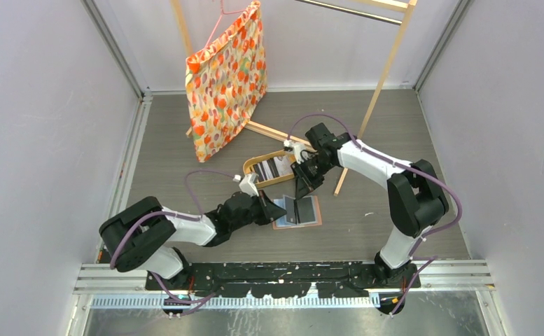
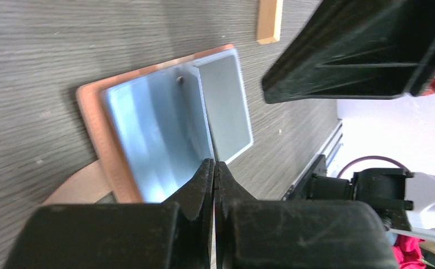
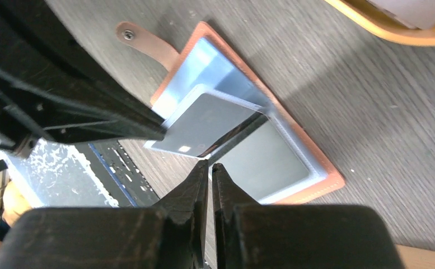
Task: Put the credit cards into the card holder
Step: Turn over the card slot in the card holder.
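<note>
The salmon card holder [image 1: 316, 211] [image 2: 92, 117] [image 3: 326, 174] lies open on the table. Its light-blue middle flap [image 2: 153, 129] stands raised. A grey credit card [image 3: 204, 120] [image 1: 301, 208] with a small chip rests against that flap. My left gripper [image 1: 274, 208] [image 2: 214, 164] is shut on the flap's near edge. Whether the card is pinched too I cannot tell. My right gripper [image 1: 302, 190] [image 3: 210, 165] hovers just off the card's edge, its jaws a crack apart with nothing between them. More credit cards [image 1: 274, 166] lie in the oval tray.
The oval wooden tray [image 1: 249, 166] [image 3: 383, 28] sits just behind the card holder. A wooden rack with a flowered orange bag [image 1: 227, 77] stands at the back, and one of its base bars [image 2: 270, 19] lies close by. The holder's snap tab [image 3: 142, 42] sticks out flat.
</note>
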`<state>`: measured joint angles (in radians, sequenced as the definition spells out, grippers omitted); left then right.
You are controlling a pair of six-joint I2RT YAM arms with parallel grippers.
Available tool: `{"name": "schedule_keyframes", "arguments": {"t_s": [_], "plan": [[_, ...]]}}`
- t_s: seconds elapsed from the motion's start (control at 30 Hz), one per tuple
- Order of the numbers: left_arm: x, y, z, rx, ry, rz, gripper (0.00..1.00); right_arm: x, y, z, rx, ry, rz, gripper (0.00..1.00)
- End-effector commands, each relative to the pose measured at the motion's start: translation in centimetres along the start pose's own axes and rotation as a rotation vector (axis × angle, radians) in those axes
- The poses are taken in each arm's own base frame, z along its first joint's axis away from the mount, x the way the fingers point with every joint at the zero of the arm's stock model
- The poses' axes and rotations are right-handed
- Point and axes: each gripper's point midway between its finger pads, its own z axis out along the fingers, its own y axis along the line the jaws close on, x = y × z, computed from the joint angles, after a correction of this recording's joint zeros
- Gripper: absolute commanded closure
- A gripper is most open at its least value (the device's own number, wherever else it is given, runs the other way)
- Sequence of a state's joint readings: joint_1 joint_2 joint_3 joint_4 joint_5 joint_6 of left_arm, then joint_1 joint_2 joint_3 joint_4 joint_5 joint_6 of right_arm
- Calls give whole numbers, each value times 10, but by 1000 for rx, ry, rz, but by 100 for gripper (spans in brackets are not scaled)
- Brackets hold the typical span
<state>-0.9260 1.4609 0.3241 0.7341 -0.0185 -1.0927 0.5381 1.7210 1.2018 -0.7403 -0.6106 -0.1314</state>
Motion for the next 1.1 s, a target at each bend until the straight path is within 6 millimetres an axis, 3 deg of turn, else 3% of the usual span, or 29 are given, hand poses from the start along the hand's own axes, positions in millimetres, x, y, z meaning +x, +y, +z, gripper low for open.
{"name": "schedule_keyframes", "arguments": {"t_s": [0.0, 0.3, 0.57, 0.73, 0.87, 1.07], "plan": [[-9, -30, 5, 76, 10, 6, 99, -1, -14, -5, 61, 7, -6, 88], [-1, -41, 20, 113, 72, -8, 87, 9, -34, 4, 129, 73, 41, 88], [10, -49, 38, 154, 134, -33, 80, -4, -45, -28, 150, -38, 67, 88], [15, -50, 46, 171, 152, -47, 74, -9, -35, -35, 111, -77, 55, 88], [16, -51, 46, 183, 156, -44, 61, -9, -31, -34, 84, -77, 54, 88], [13, -53, 41, 183, 147, -13, 60, -8, -15, -30, -21, -76, 57, 88]]}}
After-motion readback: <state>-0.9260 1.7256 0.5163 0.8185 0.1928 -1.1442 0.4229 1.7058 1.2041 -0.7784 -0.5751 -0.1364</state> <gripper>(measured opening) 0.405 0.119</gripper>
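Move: Just to the right of the left hand, about 3 cm off, some 2 cm ahead and 1 cm lower, stands the half-turned card slot; from the right hand it lies about 3 cm left, 4 cm back and 4 cm down. Under it is the card holder, its middle about 5 cm to the left hand's right, level fore and aft and 4 cm below. The card tray sits some 12 cm ahead of the left hand, 4 cm left and 3 cm down. Carrying the raised card slot's free edge over to the right, the shut left fingertips rise a bit under 2 cm, sweep about 6 cm rightward, then sink some 2 cm, opening to nearly half and turning about 10 degrees clockwise; they finish on the slot. The right hand, nearly shut throughout, dips about 3 cm while moving right, then forward and back up, clear of the holder. ##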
